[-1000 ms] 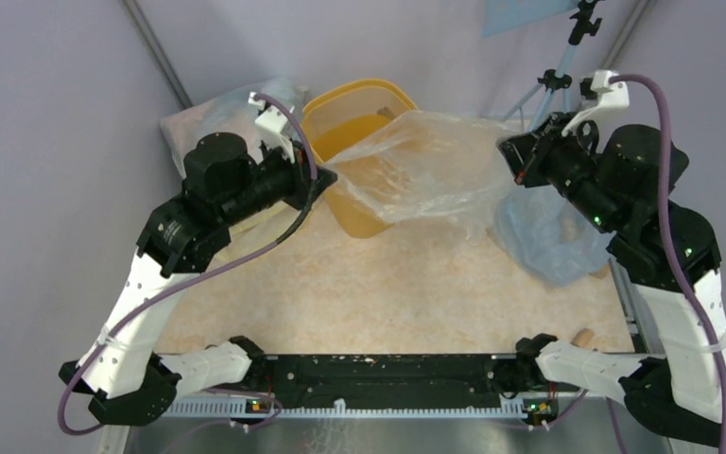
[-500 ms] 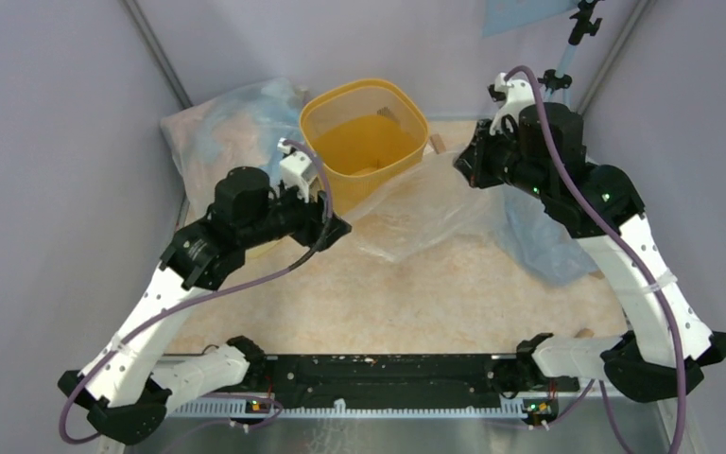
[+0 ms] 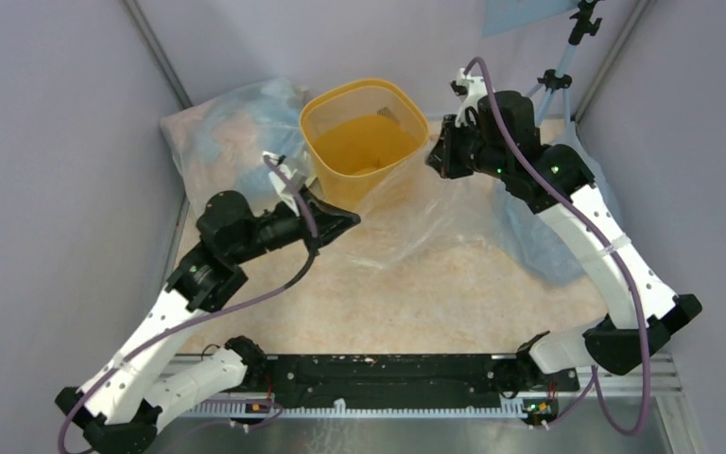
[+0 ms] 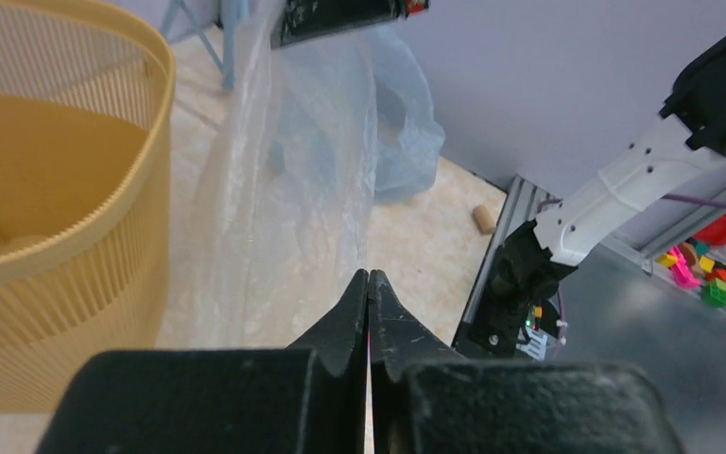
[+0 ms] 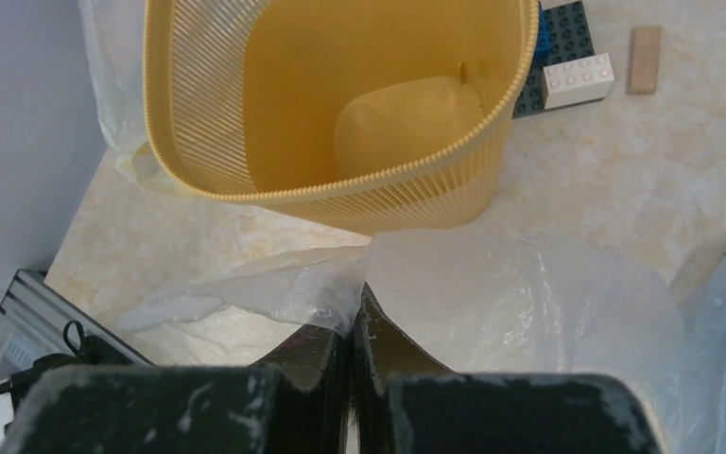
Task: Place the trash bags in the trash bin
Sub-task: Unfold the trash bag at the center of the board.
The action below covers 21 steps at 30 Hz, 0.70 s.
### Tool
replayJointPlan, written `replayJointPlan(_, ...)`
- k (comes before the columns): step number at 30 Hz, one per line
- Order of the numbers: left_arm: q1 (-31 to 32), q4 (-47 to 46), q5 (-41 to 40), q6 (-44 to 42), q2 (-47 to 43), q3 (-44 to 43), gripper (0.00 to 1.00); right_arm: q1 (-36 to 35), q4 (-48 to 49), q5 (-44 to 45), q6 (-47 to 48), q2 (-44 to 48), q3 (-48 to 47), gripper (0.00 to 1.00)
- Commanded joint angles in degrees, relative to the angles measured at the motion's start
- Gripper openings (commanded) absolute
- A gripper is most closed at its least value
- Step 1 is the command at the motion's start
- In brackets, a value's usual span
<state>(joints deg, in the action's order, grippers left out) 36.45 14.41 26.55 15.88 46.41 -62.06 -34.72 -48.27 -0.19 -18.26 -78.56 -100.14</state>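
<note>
The trash bin [image 3: 348, 187] stands upright at the back centre, yellow and open-topped; its ribbed wall [image 4: 57, 312] fills the left of the left wrist view. One trash bag [image 3: 425, 222], thin clear film, stretches from beside the bin's right rim down onto the table in front of it. My right gripper [image 3: 432, 159] is above the bin's right side, shut on the bag's upper edge [image 5: 510, 303], with film bunched at the right gripper [image 5: 357, 295] tips. My left gripper [image 3: 352, 220] is in front of the bin, shut.
A big bluish sack [image 3: 227, 123] lies left of the bin and another [image 3: 539, 236] under the right arm. A blue-and-white block tower [image 5: 567, 57] and a small wooden block [image 5: 645, 59] sit behind the bin. A tripod [image 3: 567, 66] stands back right. A cork-like piece [image 4: 483, 218] lies near the rail.
My right gripper carried the bag's edge left to the bin's right rim. My left gripper let go, dropped lower in front of the bin and shut again.
</note>
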Motion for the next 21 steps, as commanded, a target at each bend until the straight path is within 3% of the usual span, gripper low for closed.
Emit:
replayJointPlan(1, 1.55, -15.76, 3.71, 6.87, 5.06, 6.00, 0.00, 0.35, 4.41, -2.74, -1.77, -0.62, -0.47, 0.00)
replayJointPlan(8, 6.71, -27.18, -5.95, -0.06, 10.68, 9.52, 0.00, 0.30, 4.88, -3.95, -2.75, -0.33, 1.21, 0.00)
replayJointPlan(14, 8.11, -31.90, -12.61, -15.70, 20.23, 7.05, 0.00, -0.11, 2.55, -6.79, -2.83, 1.34, 0.05, 0.00)
replayJointPlan(17, 8.11, -35.62, -11.42, -21.58, 24.71, 7.00, 0.00, -0.67, 0.73, -7.10, -2.34, 2.29, -1.22, 0.00)
replayJointPlan(21, 8.11, -33.92, -5.69, -23.55, 29.60, 4.61, 0.00, -0.80, -1.95, -7.27, -1.69, 2.75, -3.06, 0.00)
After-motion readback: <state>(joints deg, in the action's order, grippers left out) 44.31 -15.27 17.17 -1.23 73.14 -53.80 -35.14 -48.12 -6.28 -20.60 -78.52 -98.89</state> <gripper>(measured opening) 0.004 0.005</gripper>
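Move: The clear trash bag hangs from the closed right fingers. Its middle is about 14 cm to the left gripper's right, 9 cm ahead and 12 cm lower; from the right gripper it is some 10 cm below, 2 cm back and 1 cm left. From the left gripper, the yellow bin stands roughly 25 cm ahead, 1 cm right and 24 cm lower, and the filled bag about 28 cm left, 24 cm ahead and 28 cm lower. Bring the left gripper, fingers kept shut, down and to the right towards the hanging bag, then on forward and right with a further dip, about 10 cm each way in all. Roll the wrist some 15 degrees late on, bringing the fingers in against the film beneath the right gripper. Keep the film pinched on the right, easing that hand a little left, then slightly back. ##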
